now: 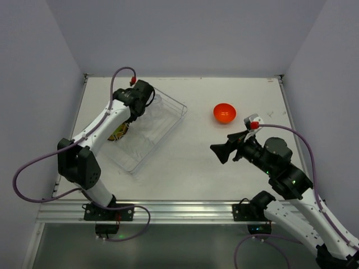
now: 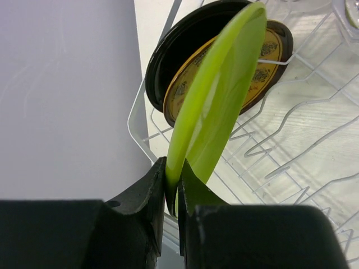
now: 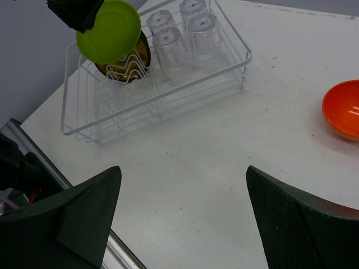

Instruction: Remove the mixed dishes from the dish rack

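In the left wrist view my left gripper is shut on the lower rim of a yellow-green plate, which stands on edge over the dish rack. A second plate, black-rimmed with a golden face, stands in the tines behind it. The right wrist view shows the yellow-green plate at the rack's far left corner and several clear tumblers upside down inside. The orange bowl sits on the table right of the rack. My right gripper hangs open and holds nothing, in front of the bowl.
The rack lies slantwise at the table's left, near the left wall. The orange bowl rests on the white tabletop to the right. A metal rail runs along the near edge by both arm bases.
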Tool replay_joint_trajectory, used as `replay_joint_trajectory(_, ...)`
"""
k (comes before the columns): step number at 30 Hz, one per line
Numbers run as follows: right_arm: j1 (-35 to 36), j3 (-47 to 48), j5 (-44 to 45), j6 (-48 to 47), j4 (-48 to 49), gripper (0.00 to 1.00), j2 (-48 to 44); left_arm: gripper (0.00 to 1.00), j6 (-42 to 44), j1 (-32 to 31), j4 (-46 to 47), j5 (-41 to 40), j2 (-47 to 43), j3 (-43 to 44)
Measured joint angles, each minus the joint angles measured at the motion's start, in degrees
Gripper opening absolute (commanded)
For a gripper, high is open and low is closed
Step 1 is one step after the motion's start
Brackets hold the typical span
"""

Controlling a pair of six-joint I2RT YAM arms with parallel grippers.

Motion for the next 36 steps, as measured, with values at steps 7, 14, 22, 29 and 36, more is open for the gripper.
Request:
replay_joint_trajectory(7, 0.0, -1.1, 0.5, 0.2, 0.7, 0.98, -0.9, 0.0, -4.7, -3.2, 0.2, -1.8, -5.6, -0.1)
replay_joint_trajectory(14, 0.0, -2.9, 2.2, 1.0, 3.4, 0.98, -1.8, 0.0, -6.7, -4.8, 7.0, 6.4, -20.4, -7.7)
replay_joint_trajectory(22, 0.0, -2.9, -4.6, 4.1, 7.1, 0.98, 1.5, 0.0, -12.8, -4.9, 25.0, 33.1, -43.0, -23.3)
replay_joint_trajectory(29, 0.0, -3.2, -11.4, 9.0, 11.4, 0.97, 3.7, 0.0, -26.3, -4.9, 47.2, 58.0, -49.8, -44.3)
replay_joint_trajectory(36, 0.0, -2.7, -10.4, 10.0, 10.1, 0.85, 11.0, 0.0, -42.1, -5.0, 68.0, 72.9, -48.2, -66.1)
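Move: The left gripper holds the green plate by its rim, the plate's middle about 3 cm ahead, 3 left and 5 below. It goes to the open right gripper, roughly 13 cm back, 38 right and 8 higher. The brown plate sits 3 cm ahead, 5 left and 13 below the left hand; the rack's right rim is level, 18 right and 10 below. From the right gripper, the green plate lies some 16 cm ahead, 41 left and 13 below. Keep the left fingers shut on the green plate's rim and carry the plate out over the rack's right rim towards the right gripper: about 21 cm right and 15 back, rising 8 cm first, then sinking to finish 5 below the start. Roll the wrist nearly 100 degrees so the fingers swing from pointing left to pointing right. Bring the right gripper, still wide open, about 5 cm left to meet the plate, dipping late. ##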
